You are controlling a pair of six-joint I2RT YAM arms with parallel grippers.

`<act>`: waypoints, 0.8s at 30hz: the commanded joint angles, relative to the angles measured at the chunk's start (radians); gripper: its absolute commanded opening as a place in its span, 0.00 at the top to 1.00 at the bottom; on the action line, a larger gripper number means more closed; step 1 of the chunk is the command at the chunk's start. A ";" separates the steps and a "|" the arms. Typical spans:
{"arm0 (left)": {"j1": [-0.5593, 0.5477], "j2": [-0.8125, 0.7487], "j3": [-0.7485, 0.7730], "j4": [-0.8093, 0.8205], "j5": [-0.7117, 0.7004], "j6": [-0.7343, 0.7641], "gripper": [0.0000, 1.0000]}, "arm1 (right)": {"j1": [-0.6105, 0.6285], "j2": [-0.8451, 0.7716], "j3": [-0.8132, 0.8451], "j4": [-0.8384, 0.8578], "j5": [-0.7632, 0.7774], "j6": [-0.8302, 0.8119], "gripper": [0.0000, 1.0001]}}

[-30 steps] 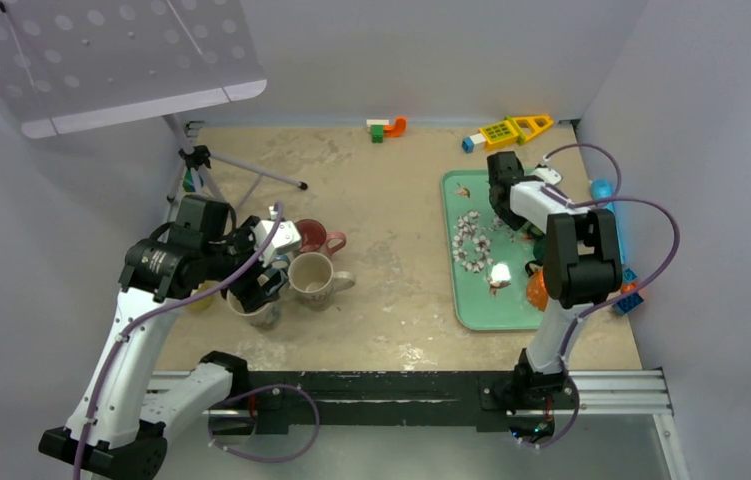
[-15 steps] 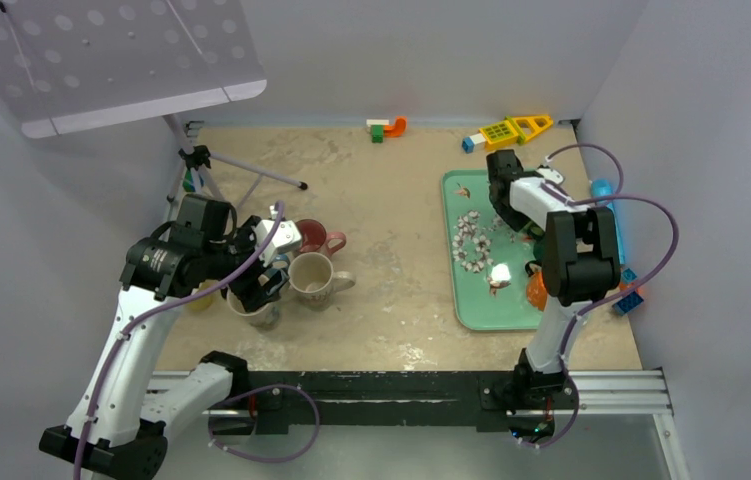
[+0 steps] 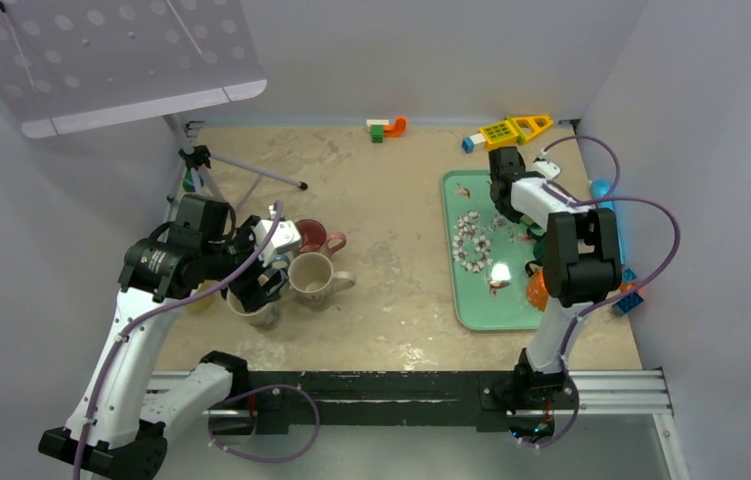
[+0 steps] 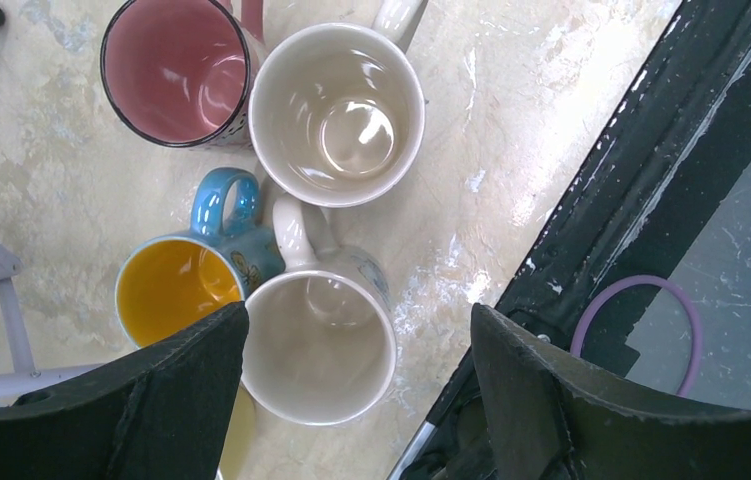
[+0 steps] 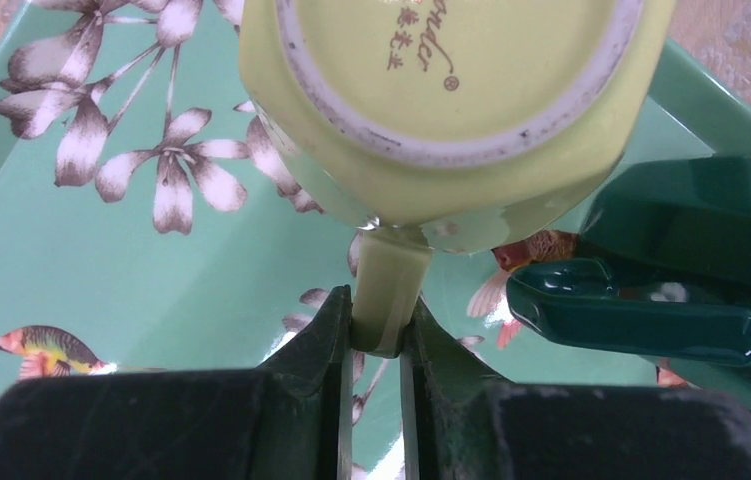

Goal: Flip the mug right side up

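Note:
The mug [image 5: 451, 80] is pale yellow-green and stands upside down on the green flowered tray [image 5: 81, 270], its base ring facing the right wrist camera. My right gripper [image 5: 376, 335] is shut on the mug's handle [image 5: 388, 285], one finger pressed on each side. In the top view that gripper [image 3: 504, 170] is at the tray's far end and hides the mug. My left gripper [image 4: 358, 320] hangs open above an upright white mug [image 4: 321, 350], holding nothing.
A dark green mug [image 5: 691, 260] lies right beside the held mug. Upright cream [image 4: 336, 110], pink [image 4: 171, 70] and blue-and-yellow [image 4: 171, 290] mugs cluster under the left arm [image 3: 166, 262]. Toys lie along the back wall [image 3: 506, 130], and a tripod [image 3: 241, 172] stands at the back left.
My right gripper's fingers have closed on the mug's handle, and the wrist has shifted slightly toward the far end of the tray. The left arm has not moved.

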 commanded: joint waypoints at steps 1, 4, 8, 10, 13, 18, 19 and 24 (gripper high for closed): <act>0.004 -0.010 0.040 0.018 0.055 -0.003 0.14 | 0.008 -0.104 -0.017 0.098 -0.012 -0.109 1.00; 0.004 0.000 0.045 0.022 0.089 -0.016 0.14 | 0.026 -0.206 -0.098 0.218 -0.107 -0.207 1.00; 0.004 0.023 0.068 0.020 0.138 -0.032 0.14 | 0.045 -0.324 -0.174 0.304 -0.191 -0.300 1.00; 0.004 0.035 0.081 0.016 0.158 -0.044 0.14 | 0.051 -0.356 -0.198 0.338 -0.262 -0.344 1.00; 0.004 0.051 0.100 0.020 0.186 -0.074 0.14 | 0.076 -0.416 -0.232 0.371 -0.321 -0.392 1.00; 0.004 0.055 0.171 0.081 0.280 -0.202 0.14 | 0.167 -0.571 -0.241 0.426 -0.417 -0.473 1.00; 0.004 0.050 0.191 0.105 0.315 -0.245 0.14 | 0.192 -0.609 -0.236 0.434 -0.426 -0.486 1.00; 0.004 0.036 0.309 0.222 0.417 -0.452 0.12 | 0.297 -0.796 -0.212 0.480 -0.532 -0.511 1.00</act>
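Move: The upside-down lime mug is already held by its handle in the right fingers, its body about 2 cm ahead and 5 cm right of them. The open left gripper it heads for hangs some 54 cm left, 26 cm back and 18 cm higher. The dark green mug stands about 8 cm right and 6 cm back of the right hand. From the left hand the lime mug is about 29 cm ahead, 60 cm right, 18 cm below; the white mug, 9 cm ahead, 6 cm right, 18 cm below. The lime mug, still pinched by its handle, goes up and to the left off the tray, about 16 cm up and 15 cm across, drifting slightly back, while the right wrist turns counter-clockwise some 45 degrees and tips its fingers upward. The open left hand rises about 8 cm from over the mugs and shifts 5 cm right towards it, its fingers swinging up to the right. ##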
